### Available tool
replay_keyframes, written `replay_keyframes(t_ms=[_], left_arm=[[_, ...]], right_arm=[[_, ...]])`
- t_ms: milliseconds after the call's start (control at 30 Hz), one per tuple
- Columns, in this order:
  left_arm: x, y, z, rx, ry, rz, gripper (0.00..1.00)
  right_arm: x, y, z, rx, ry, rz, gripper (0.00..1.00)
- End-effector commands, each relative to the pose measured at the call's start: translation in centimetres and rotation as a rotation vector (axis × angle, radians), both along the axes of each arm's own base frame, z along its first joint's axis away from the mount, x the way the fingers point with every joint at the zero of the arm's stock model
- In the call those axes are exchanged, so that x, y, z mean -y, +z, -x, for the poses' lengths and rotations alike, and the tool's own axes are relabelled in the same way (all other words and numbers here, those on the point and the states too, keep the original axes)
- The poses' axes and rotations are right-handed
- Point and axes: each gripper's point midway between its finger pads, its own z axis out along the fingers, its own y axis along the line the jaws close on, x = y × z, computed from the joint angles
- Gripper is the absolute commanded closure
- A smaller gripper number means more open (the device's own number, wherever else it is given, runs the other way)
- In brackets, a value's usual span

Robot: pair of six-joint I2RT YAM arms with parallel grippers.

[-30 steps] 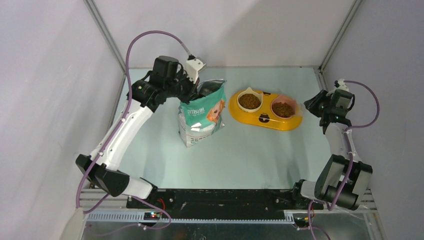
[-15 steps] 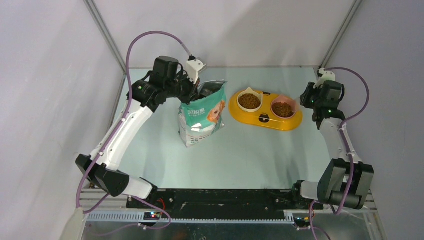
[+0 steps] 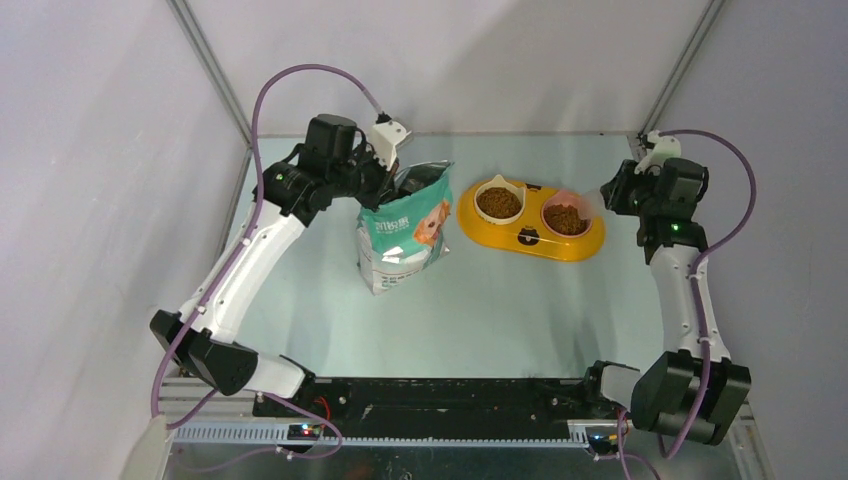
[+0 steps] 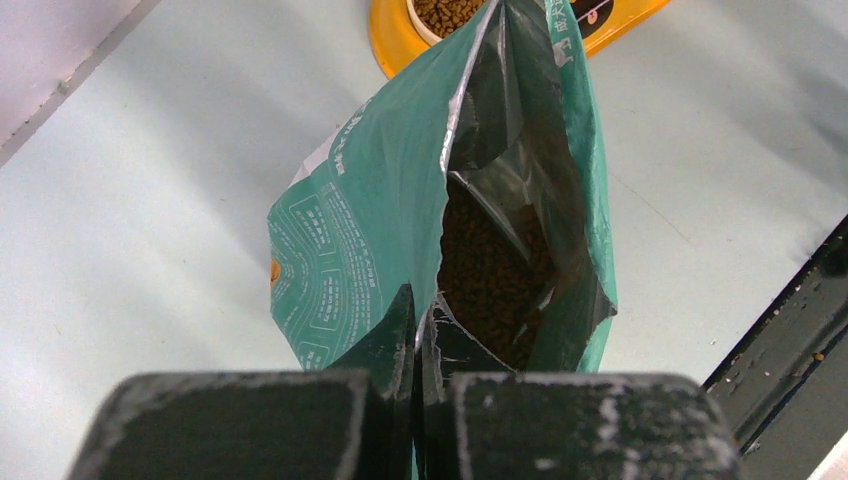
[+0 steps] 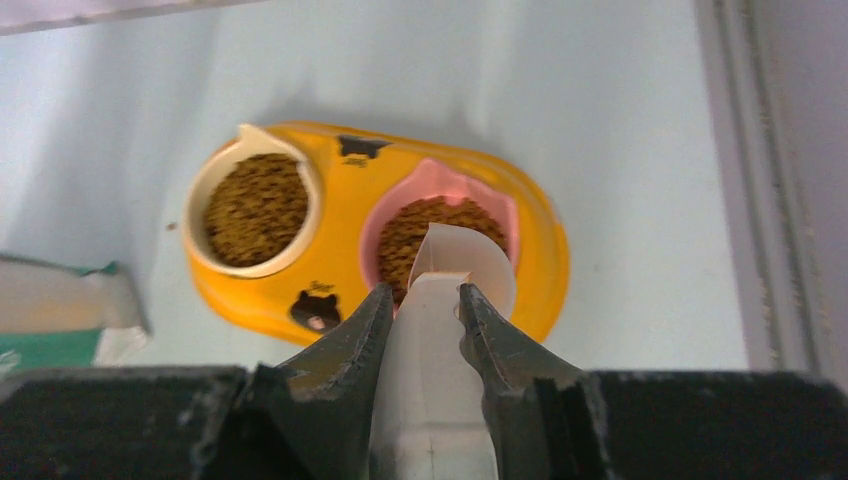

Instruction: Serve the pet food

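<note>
A teal-and-white bag (image 3: 403,235) stands upright left of centre with its top torn open. Brown pet food (image 4: 495,270) fills its inside. My left gripper (image 4: 422,310) is shut on the bag's near top edge, also seen from above (image 3: 392,178). To the right lies the yellow feeder (image 3: 530,240), with kibble in its white bowl (image 5: 255,205) and its pink bowl (image 5: 405,235). My right gripper (image 5: 425,292) is shut on the handle of a clear scoop (image 5: 478,258), whose cup hangs over the pink bowl's near rim. I cannot tell whether the scoop holds any kibble.
Grey enclosure walls stand close on both sides, and a metal frame strip (image 5: 740,180) runs just right of the feeder. A black rail (image 3: 450,395) with both arm bases lines the near table edge. Bare pale table (image 3: 520,310) lies between the bag, feeder and rail.
My right arm has straightened and its wrist has risen and turned over the feeder's right end, still gripping the scoop. The left arm and the bag have stayed put.
</note>
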Motion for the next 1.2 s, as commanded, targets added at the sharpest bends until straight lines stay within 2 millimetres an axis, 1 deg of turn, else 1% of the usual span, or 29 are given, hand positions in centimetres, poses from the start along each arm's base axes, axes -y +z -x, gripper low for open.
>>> replay_keyframes(t_ms=[0,100,133,167,200,233,267,333,433,500,533,567,600,633,667,700,733,767,800,833,867,900,933,967,1000,1033,1067,1100,1167], left_arm=[[-0.4,0.0,0.9,-0.006,-0.014,-0.022,1.00],[-0.5,0.2,0.9,0.004,-0.017,-0.026,1.00],[-0.5,0.2,0.8,0.009,-0.020,-0.031,1.00],[-0.5,0.2,0.8,0.007,-0.019,-0.033,1.00],[-0.5,0.2,0.7,0.009,-0.020,-0.034,1.00],[-0.5,0.3,0.7,0.010,-0.020,-0.032,1.00],[-0.4,0.4,0.7,0.012,-0.022,-0.029,1.00],[-0.4,0.5,0.6,0.014,-0.021,-0.027,1.00],[-0.4,0.5,0.6,0.015,-0.014,-0.025,1.00],[-0.5,0.5,0.7,0.014,-0.012,-0.021,1.00],[-0.6,0.6,0.8,0.017,-0.013,-0.021,1.00],[-0.6,0.4,0.9,0.016,-0.014,-0.025,1.00],[-0.7,0.4,0.9,0.017,-0.012,-0.027,1.00],[-0.7,0.2,0.9,0.014,-0.010,-0.030,1.00],[-0.8,0.2,0.9,0.015,-0.007,-0.031,1.00],[-0.8,0.2,0.9,0.014,-0.006,-0.031,1.00],[-0.9,0.3,1.0,0.018,-0.006,-0.031,1.00],[-0.9,0.2,1.0,0.015,-0.007,-0.032,1.00],[-0.9,0.2,1.0,0.017,-0.010,-0.032,1.00],[-0.8,0.0,1.1,0.014,-0.012,-0.032,1.00],[-0.8,0.0,1.1,0.013,-0.013,-0.031,1.00],[-0.7,0.0,1.1,0.009,-0.018,-0.027,1.00],[-0.6,0.1,1.2,0.011,-0.021,-0.024,1.00],[-0.6,0.1,1.2,0.012,-0.024,-0.019,1.00],[-0.5,0.2,1.2,0.014,-0.025,-0.018,1.00],[-0.5,0.2,1.2,0.016,-0.029,-0.019,1.00],[-0.5,0.2,1.2,0.016,-0.029,-0.019,1.00],[-0.4,0.4,1.3,0.016,-0.032,-0.013,1.00],[-0.3,1.0,1.7,0.017,-0.043,0.005,1.00]], right_arm=[[-3.4,3.5,1.2,0.051,0.164,-0.103,1.00],[-5.6,3.3,2.2,0.016,0.271,-0.198,1.00],[-6.2,2.8,2.3,-0.005,0.302,-0.224,1.00],[-7.4,2.6,2.9,-0.025,0.372,-0.269,1.00],[-7.8,1.8,3.0,-0.057,0.397,-0.302,1.00],[-8.8,1.5,3.7,-0.087,0.449,-0.356,1.00],[-9.2,0.6,3.7,-0.126,0.469,-0.394,1.00],[-10.7,-0.2,4.7,-0.191,0.550,-0.502,1.00],[-11.1,-2.1,4.9,-0.277,0.537,-0.614,1.00],[-11.0,-3.6,5.0,-0.316,0.496,-0.686,1.00],[-10.9,-4.0,5.0,-0.330,0.473,-0.721,0.99],[-10.8,-5.0,5.3,-0.343,0.457,-0.733,0.97],[-10.6,-6.1,5.6,-0.366,0.420,-0.741,0.94],[-10.6,-6.5,5.8,-0.375,0.406,-0.738,0.92],[-10.5,-7.7,6.1,-0.403,0.374,-0.725,0.89],[-10.5,-8.2,6.4,-0.416,0.361,-0.711,0.84],[-10.2,-9.6,6.9,-0.449,0.320,-0.687,0.82],[-10.2,-10.1,7.2,-0.461,0.306,-0.670,0.77],[-9.9,-11.4,7.6,-0.490,0.269,-0.648,0.75],[-9.8,-11.8,7.9,-0.499,0.259,-0.637,0.67],[-9.5,-12.5,8.1,-0.513,0.235,-0.622,0.63],[-9.1,-12.7,8.0,-0.517,0.215,-0.614,0.54],[-8.9,-12.7,7.9,-0.517,0.206,-0.612,0.49],[-8.3,-12.6,7.8,-0.511,0.188,-0.608,0.42],[-7.8,-12.4,7.6,-0.506,0.179,-0.596,0.39],[-6.9,-12.6,7.4,-0.504,0.141,-0.577,0.33],[-6.3,-12.5,7.4,-0.507,0.126,-0.557,0.30],[-5.3,-12.7,7.3,-0.509,0.092,-0.537,0.27],[-4.1,-12.0,7.0,-0.496,0.095,-0.506,0.25]])
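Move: My right hand holds the scoop. The clear table where I'll lay it is about 12 cm back, 13 cm to the left and some 17 cm below. The pink bowl is roughly 6 cm ahead, 3 cm left and 15 cm down; the white bowl is about 9 cm ahead and 20 cm left, at the same height. From my left hand, still pinching the food bag's rim, that bare patch is about 32 cm right, 6 cm back and 24 cm down. I swing the scoop left and away from above the pink bowl with my right hand, about 10 cm, then sink some 14 cm while drawing back to the table on the near side of the tray. On the way I roll the hand's left side up and tip the fingers down, each about 35 degrees. Low down I open the fingers wide to let go of the scoop, easing a few centimetres right. ##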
